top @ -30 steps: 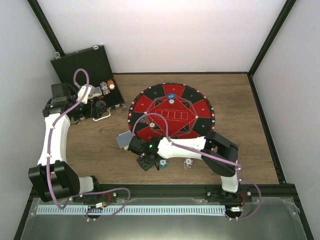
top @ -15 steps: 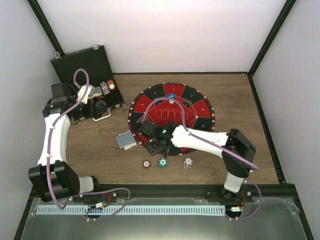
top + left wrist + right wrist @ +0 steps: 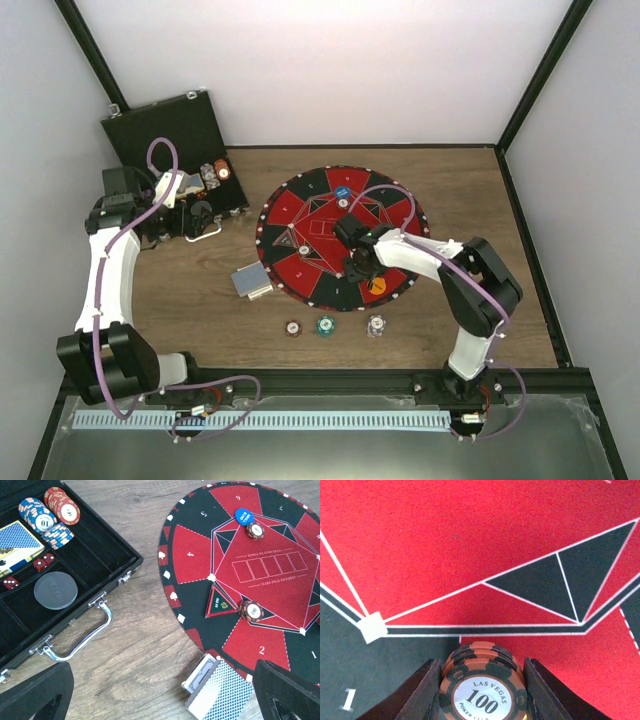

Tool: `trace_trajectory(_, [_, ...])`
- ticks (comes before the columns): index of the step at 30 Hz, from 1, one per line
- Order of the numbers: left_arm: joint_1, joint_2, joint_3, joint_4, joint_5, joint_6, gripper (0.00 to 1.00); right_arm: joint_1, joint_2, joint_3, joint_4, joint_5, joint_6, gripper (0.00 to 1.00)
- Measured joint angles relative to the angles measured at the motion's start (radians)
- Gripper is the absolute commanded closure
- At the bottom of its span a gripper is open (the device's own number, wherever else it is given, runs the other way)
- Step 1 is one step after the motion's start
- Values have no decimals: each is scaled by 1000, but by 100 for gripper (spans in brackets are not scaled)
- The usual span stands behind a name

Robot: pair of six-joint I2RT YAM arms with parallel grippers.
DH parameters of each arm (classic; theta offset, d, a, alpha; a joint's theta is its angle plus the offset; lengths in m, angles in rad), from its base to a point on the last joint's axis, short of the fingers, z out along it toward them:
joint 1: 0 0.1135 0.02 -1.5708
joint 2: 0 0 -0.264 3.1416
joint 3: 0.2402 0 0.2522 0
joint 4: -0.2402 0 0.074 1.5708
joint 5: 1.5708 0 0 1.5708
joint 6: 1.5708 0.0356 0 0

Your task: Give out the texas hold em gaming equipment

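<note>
My right gripper [image 3: 482, 692] is shut on a small stack of brown "100" poker chips [image 3: 482, 677] just above the red-and-black mat [image 3: 470, 540]; from above it [image 3: 357, 258] hangs over the mat's near right part. An orange marker disc [image 3: 377, 286] lies beside it. A blue disc [image 3: 244, 516] and a chip [image 3: 255, 530] sit at the mat's far side, another chip [image 3: 251, 611] lies nearer. The card deck [image 3: 220, 692] rests off the mat's left edge. My left gripper [image 3: 160, 680] is open above bare wood.
The open black case [image 3: 95, 587] at the left holds chip stacks [image 3: 45, 510], cards, red dice and a grey disc. Brown [image 3: 292, 327], teal [image 3: 325, 324] and white [image 3: 376, 324] chip stacks stand in a row near the front edge.
My right gripper has travelled from the front row of chips up and right onto the mat, carrying brown chips. The row of three stacks and the orange disc are now uncovered. The left arm is still.
</note>
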Motion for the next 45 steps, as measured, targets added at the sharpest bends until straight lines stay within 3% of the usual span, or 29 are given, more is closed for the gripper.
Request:
trace_trajectory(10, [0, -2, 0, -1, 0, 0, 0, -19, 53, 0, 52, -9, -32, 77])
trace_trajectory(17, [0, -2, 0, 0, 0, 0, 0, -21, 55, 0, 56, -9, -33, 34])
trace_trajectory(20, [0, -2, 0, 0, 0, 0, 0, -25, 52, 2, 55, 0, -29, 25])
trace_trajectory(25, [0, -2, 0, 0, 5, 0, 0, 4, 7, 14, 24, 30, -15, 21])
trace_trajectory(30, [0, -2, 0, 0, 8, 0, 0, 129, -104, 42, -17, 42, 42, 17])
trace_trajectory(39, [0, -2, 0, 0, 15, -1, 0, 417, -130, 34, -69, -24, 160, 16])
trace_trajectory(45, [0, -2, 0, 0, 16, -2, 0, 481, -105, 5, -83, -60, 203, 20])
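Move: The right gripper holds the black-orange 100 chips just above their spot on the mat, about 1 cm ahead and 2 cm below. The orange button lies some 4 cm back and 2 cm to the right; the green 50 stack stands about 14 cm back and 10 cm left, the brown stack 14 cm back and 17 cm left, the white stack 14 cm back and 2 cm right. From the left gripper, the mat spot is roughly 43 cm right, 4 cm back and 21 cm down. Lower the right gripper about 1.5 cm to set the held 100 chips on the mat beside the orange button, then open the fingers and lift straight clear. Swing it back and left to the green 50 stack, some 15 cm back and 10 cm left, arching over and already sinking again, turning some 15 degrees counter-clockwise, fingers kept wide. ##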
